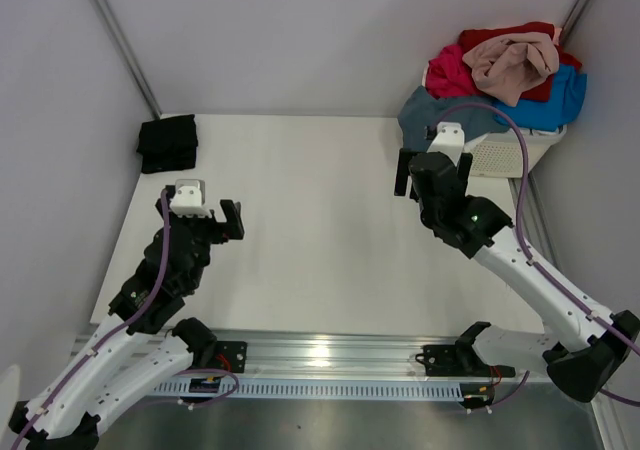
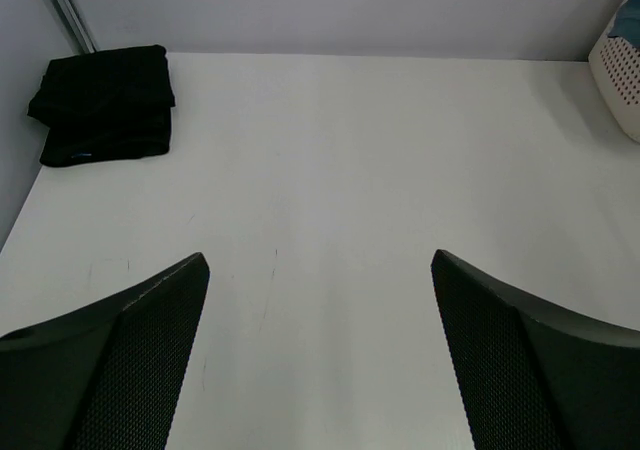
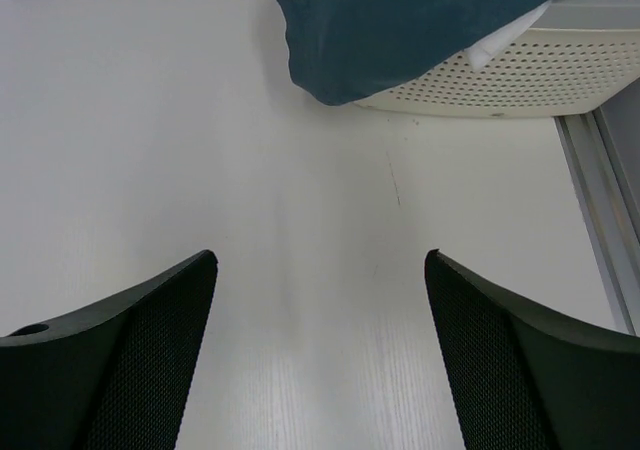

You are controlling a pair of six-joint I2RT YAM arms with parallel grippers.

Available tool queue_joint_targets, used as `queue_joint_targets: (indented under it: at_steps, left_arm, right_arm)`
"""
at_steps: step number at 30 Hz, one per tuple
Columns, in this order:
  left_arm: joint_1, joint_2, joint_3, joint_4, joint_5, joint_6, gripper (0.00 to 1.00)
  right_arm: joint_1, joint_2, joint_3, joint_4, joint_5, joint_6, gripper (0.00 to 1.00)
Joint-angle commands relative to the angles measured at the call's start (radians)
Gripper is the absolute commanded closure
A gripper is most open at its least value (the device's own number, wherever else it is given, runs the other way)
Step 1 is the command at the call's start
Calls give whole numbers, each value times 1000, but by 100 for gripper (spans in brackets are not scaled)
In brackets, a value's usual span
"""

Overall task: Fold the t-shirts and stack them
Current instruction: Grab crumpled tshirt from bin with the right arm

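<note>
A folded black t-shirt [image 1: 168,142] lies at the table's far left corner; the left wrist view shows the same t-shirt [image 2: 105,105] far ahead and to the left. My left gripper [image 1: 200,220] [image 2: 318,260] hangs open over bare table, holding nothing. A pile of t-shirts fills the basket [image 1: 520,152] at the far right: dusty pink [image 1: 512,62] on top, red [image 1: 500,38], magenta [image 1: 450,72], bright blue [image 1: 565,100]. A slate-blue one [image 1: 428,110] [image 3: 400,30] drapes over the basket's front rim. My right gripper [image 1: 433,175] [image 3: 320,257] stands open and empty just before it.
The white perforated basket [image 3: 530,70] sits against the right wall; its edge [image 2: 622,80] shows in the left wrist view. A metal rail [image 3: 600,200] runs along the table's right side. Grey walls close the back and sides.
</note>
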State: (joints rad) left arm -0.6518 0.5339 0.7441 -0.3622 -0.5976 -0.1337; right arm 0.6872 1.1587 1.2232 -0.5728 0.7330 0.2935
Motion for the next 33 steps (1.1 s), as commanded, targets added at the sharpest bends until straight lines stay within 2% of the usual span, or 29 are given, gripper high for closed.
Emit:
queue_joint_targets:
  at_steps: [1,8,10,15,19,25,26,30,33]
  left_arm:
    - [-8,-6,8,6,30,-23,4]
    - [-8,-12,8,11,50,-18,4]
    - [-8,-9,3,17,56,-20,4]
    - [-8,6,12,16,65,-30,4]
    - [-8,-11,15,-1,65,-40,4]
    - [-8,-67,17,-37,68,-37,3]
    - [-8,-77,17,-52,70,-41,4]
    - [-8,-129,9,-108,82,-63,3]
    - [-8,-161,5,-151,105,-89,4]
  right_arm:
    - [6,-27,-4,33,-12,-10,11]
    - [-9,-10,10,73,32,-43,9]
    - [-44,53,96,65,57,-50,9]
    - [-248,217,344,41,-7,-59,11]
    - [-380,389,643,-53,-46,-41,12]
    - [-553,626,968,-174,-158,27,12]
    - [-575,660,1075,-192,-167,39,12]
    - [-724,781,1206,-263,-265,179,12]
    - [-813,814,1224,-262,-320,263,13]
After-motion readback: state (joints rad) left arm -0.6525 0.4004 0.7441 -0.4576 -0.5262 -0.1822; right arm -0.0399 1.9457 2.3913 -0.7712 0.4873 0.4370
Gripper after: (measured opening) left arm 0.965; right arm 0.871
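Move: The dusty-pink t-shirt on top of the bin's pile lies about 24 cm ahead of the right gripper, 17 cm to its right and 3 cm below it. The magenta shirt is some 23 cm ahead and 5 cm right, the bright-blue one about 18 ahead and 25 right, and the grey-blue one hangs over the bin's near left corner, roughly 14 ahead, 4 right and 8 lower. From the left gripper the dusty-pink shirt is about 34 cm ahead and 62 right. Swing the open right gripper about 20 cm forward and as far to the right, lifting it some 12 cm towards the dusty-pink shirt, then let it begin to sink at the end. On the way turn it some 30 degrees clockwise, raise its left side and tip the fingers up slightly. Draw the left gripper back a little. ##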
